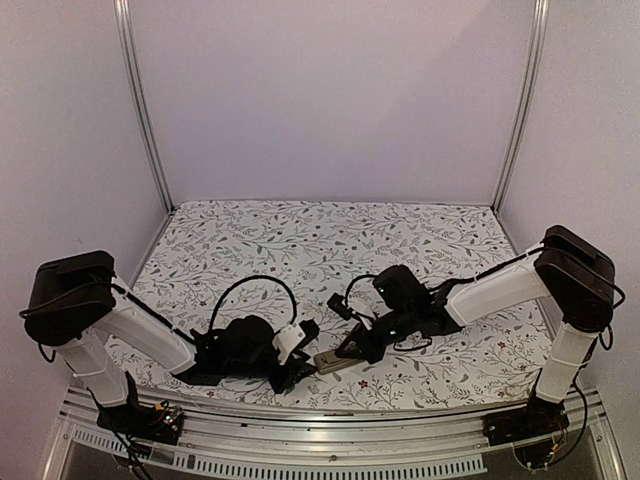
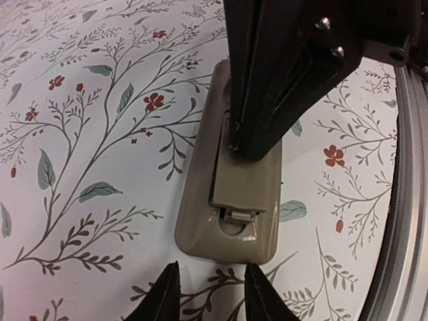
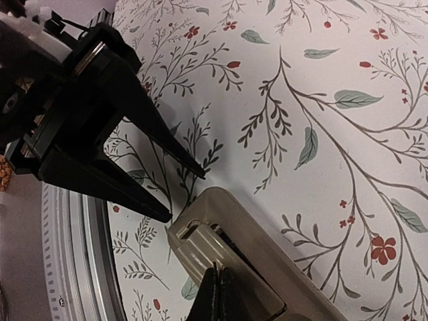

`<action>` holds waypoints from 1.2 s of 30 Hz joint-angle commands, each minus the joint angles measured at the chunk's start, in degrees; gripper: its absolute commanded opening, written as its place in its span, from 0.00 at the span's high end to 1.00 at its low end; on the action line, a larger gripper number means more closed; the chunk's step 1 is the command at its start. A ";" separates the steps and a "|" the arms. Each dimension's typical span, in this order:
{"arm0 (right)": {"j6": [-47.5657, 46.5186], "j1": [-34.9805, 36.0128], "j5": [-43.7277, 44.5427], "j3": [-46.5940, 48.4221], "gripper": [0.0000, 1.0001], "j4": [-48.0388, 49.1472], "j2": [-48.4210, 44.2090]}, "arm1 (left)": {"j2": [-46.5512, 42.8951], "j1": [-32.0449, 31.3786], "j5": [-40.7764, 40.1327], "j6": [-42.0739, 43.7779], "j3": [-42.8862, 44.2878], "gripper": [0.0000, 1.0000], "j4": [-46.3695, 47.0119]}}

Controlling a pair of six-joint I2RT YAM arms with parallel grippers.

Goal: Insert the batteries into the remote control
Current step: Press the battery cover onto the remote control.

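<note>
The remote control (image 2: 200,231) lies tan-grey back up near the table's front edge, also seen in the top view (image 1: 330,360) and the right wrist view (image 3: 281,231). A flat cover piece (image 2: 247,180) sits over its battery recess, slightly ajar with a dark gap along one side. My right gripper (image 3: 217,294) is shut, its joined tips resting on that cover (image 3: 200,234). My left gripper (image 2: 210,294) is open with nothing between its fingers, its tips just short of the remote's near end. The batteries are hidden.
The floral tablecloth (image 1: 300,240) covers the table. A metal rail (image 2: 401,234) runs along the front edge close beside the remote. Both arms meet low over the front middle of the table, with cables looping behind them (image 1: 255,285).
</note>
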 commanded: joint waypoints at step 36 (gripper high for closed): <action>-17.65 -6.28 -6.61 3.77 0.54 -12.70 -8.85 | -1.29 -0.51 -1.26 3.80 2.79 0.68 -0.53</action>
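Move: My shut right fingertips are already on the battery cover: its middle lies right below my right hand point, about 1 cm down, and the remote's middle about 1 cm to the right of it and 1 cm down. My left hand, part-open at the remote's left end, has the cover's middle about 6 cm to its right and 1 cm ahead, the remote's middle some 7 cm right and 2 cm ahead, both at about its height. I keep my closed right fingertips pressing down on the middle of the cover, sinking only about half a centimetre, then lift them straight off by about 4 cm, edging a little forward and opening them partway at the top. Meanwhile my left hand creeps about 1 cm right and then rises 2 cm, so its part-open tips go from beside the remote's left end to just over its edge. ##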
